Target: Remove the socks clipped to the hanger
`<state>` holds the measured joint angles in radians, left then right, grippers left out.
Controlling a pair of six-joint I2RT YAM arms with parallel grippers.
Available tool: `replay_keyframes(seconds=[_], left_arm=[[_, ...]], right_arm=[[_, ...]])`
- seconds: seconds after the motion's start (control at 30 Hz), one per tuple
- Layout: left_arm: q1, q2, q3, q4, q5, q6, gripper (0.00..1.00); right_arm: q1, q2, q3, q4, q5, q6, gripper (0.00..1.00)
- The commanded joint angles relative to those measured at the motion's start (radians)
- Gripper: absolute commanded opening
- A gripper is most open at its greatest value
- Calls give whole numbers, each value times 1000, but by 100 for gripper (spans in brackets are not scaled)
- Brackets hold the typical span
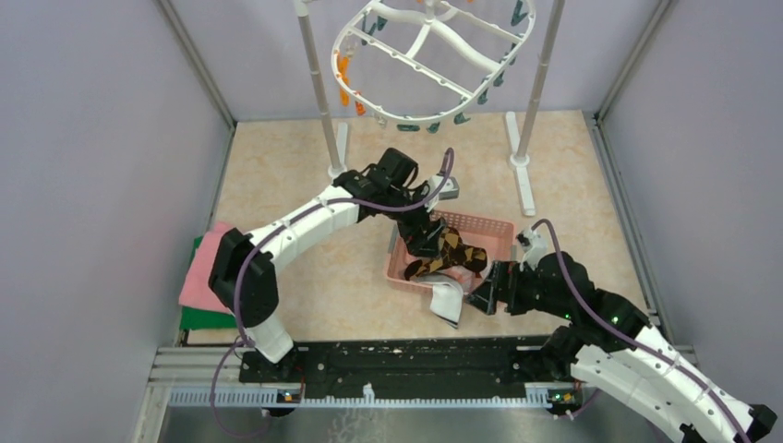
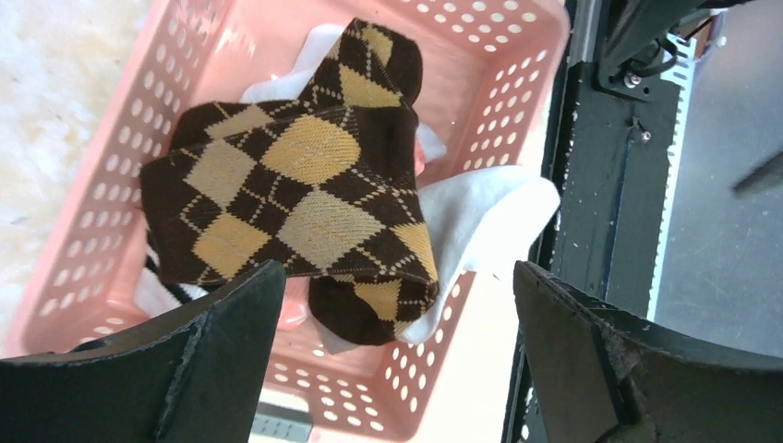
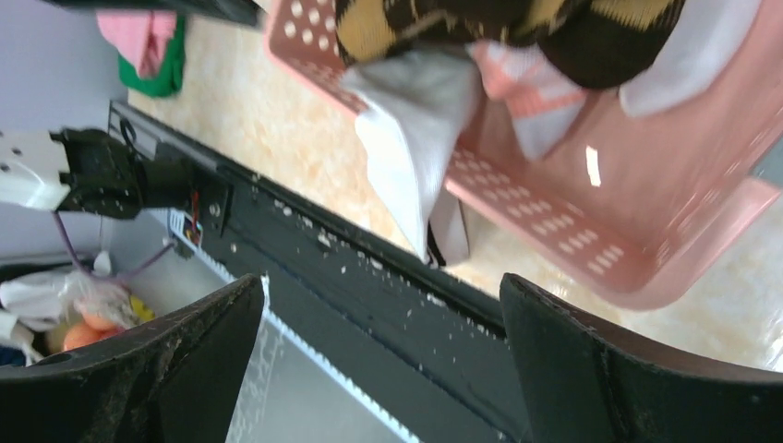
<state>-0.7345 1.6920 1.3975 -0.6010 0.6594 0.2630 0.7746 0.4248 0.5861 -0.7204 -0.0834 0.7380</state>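
Observation:
The white oval hanger point(image 1: 434, 55) hangs at the top between two poles, with orange and teal clips and no socks on it. Brown-tan argyle socks point(image 1: 452, 254) lie in the pink basket point(image 1: 494, 228); they also show in the left wrist view point(image 2: 295, 185) and the right wrist view point(image 3: 499, 23). A white sock point(image 1: 448, 300) drapes over the basket's near rim, seen also in the right wrist view point(image 3: 411, 138). My left gripper point(image 2: 397, 305) is open just above the argyle socks. My right gripper point(image 3: 383, 332) is open and empty beside the basket's near right corner.
Folded pink and green cloths point(image 1: 205, 272) lie at the left by the left arm. The rack's two white poles point(image 1: 319, 83) stand on feet at the back. The black base rail point(image 1: 406, 365) runs along the near edge, right below the basket.

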Motion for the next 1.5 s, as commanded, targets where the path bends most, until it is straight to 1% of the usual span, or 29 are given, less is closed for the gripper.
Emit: replay_keyframes(seconds=[0.0,0.1,0.2,0.23,0.33,0.43,0.5,0.57,0.67,0.7,0.73,0.83,0.93,1.0,1.07,1.17,1.23,1.33,1.43,1.47], left_arm=[[4,-92,148,-241,74,188,99],[14,-88,257,-427,21,196,99],[57,-96,326,-549,0,222,99],[76,-112,329,-557,-15,215,99],[157,-179,294,-528,-38,184,99],[273,-263,224,-473,-14,164,99],[332,-316,163,-444,-13,172,99],[373,-353,111,-429,-15,180,99],[413,-382,56,-419,-6,179,99],[426,-391,34,-413,-5,180,99],[440,-399,20,-402,-7,179,99],[487,-428,-33,-364,-6,185,99],[529,-447,-73,-326,-6,185,99],[543,-456,-94,-299,-13,179,99],[551,-467,-128,-254,-23,156,99],[553,-481,-174,-172,-58,94,99],[552,-486,-191,-139,-78,69,99],[553,-491,-217,-103,-70,55,99],[554,-497,-248,-66,-74,24,99],[554,-502,-260,-47,-85,8,99]], right_arm=[[35,3,-23,-59,-77,40,96],[74,35,-71,20,-94,53,90],[140,108,-103,103,-81,62,83],[157,128,-119,142,-75,61,81],[167,196,-174,294,-56,45,71],[168,259,-227,469,10,21,66],[167,314,-271,605,48,10,58],[168,378,-305,745,61,1,43],[167,430,-318,927,31,-32,6],[167,420,-300,929,20,-40,0],[167,402,-266,905,13,-48,0],[167,313,-143,759,21,-75,0],[161,225,-25,603,103,-124,0],[120,206,24,539,134,-155,0],[38,235,44,502,96,-184,0],[-102,322,20,525,-24,-203,0],[-154,380,-8,564,-45,-213,0],[-179,452,-64,654,-54,-224,0],[-185,511,-116,694,-45,-206,1],[-186,523,-123,690,-32,-201,11]])
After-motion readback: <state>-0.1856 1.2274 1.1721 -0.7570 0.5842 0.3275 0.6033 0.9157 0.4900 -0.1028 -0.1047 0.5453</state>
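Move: The white sock hangs over the basket's front rim, about 7 cm to the right gripper's left, level with it fore and aft, and some 11 cm below. From this same gripper, the basket's middle is roughly 14 cm ahead, 7 cm left and 13 cm below; the argyle socks lie about 13 cm ahead, 8 cm left and 11 cm lower. From the open left gripper, the white sock is some 15 cm back, 5 cm right and 11 cm down. Sink the right gripper about 11 cm, first drawing slightly back, then going left and forward, and close it to pinch the white sock at the rim. Lift the sock some 20 cm, carry it forward over the basket and lower it about 14 cm, still gripped. Meanwhile raise the open left gripper off the argyle socks, then swing it left, clear of the basket, turning counter-clockwise. ##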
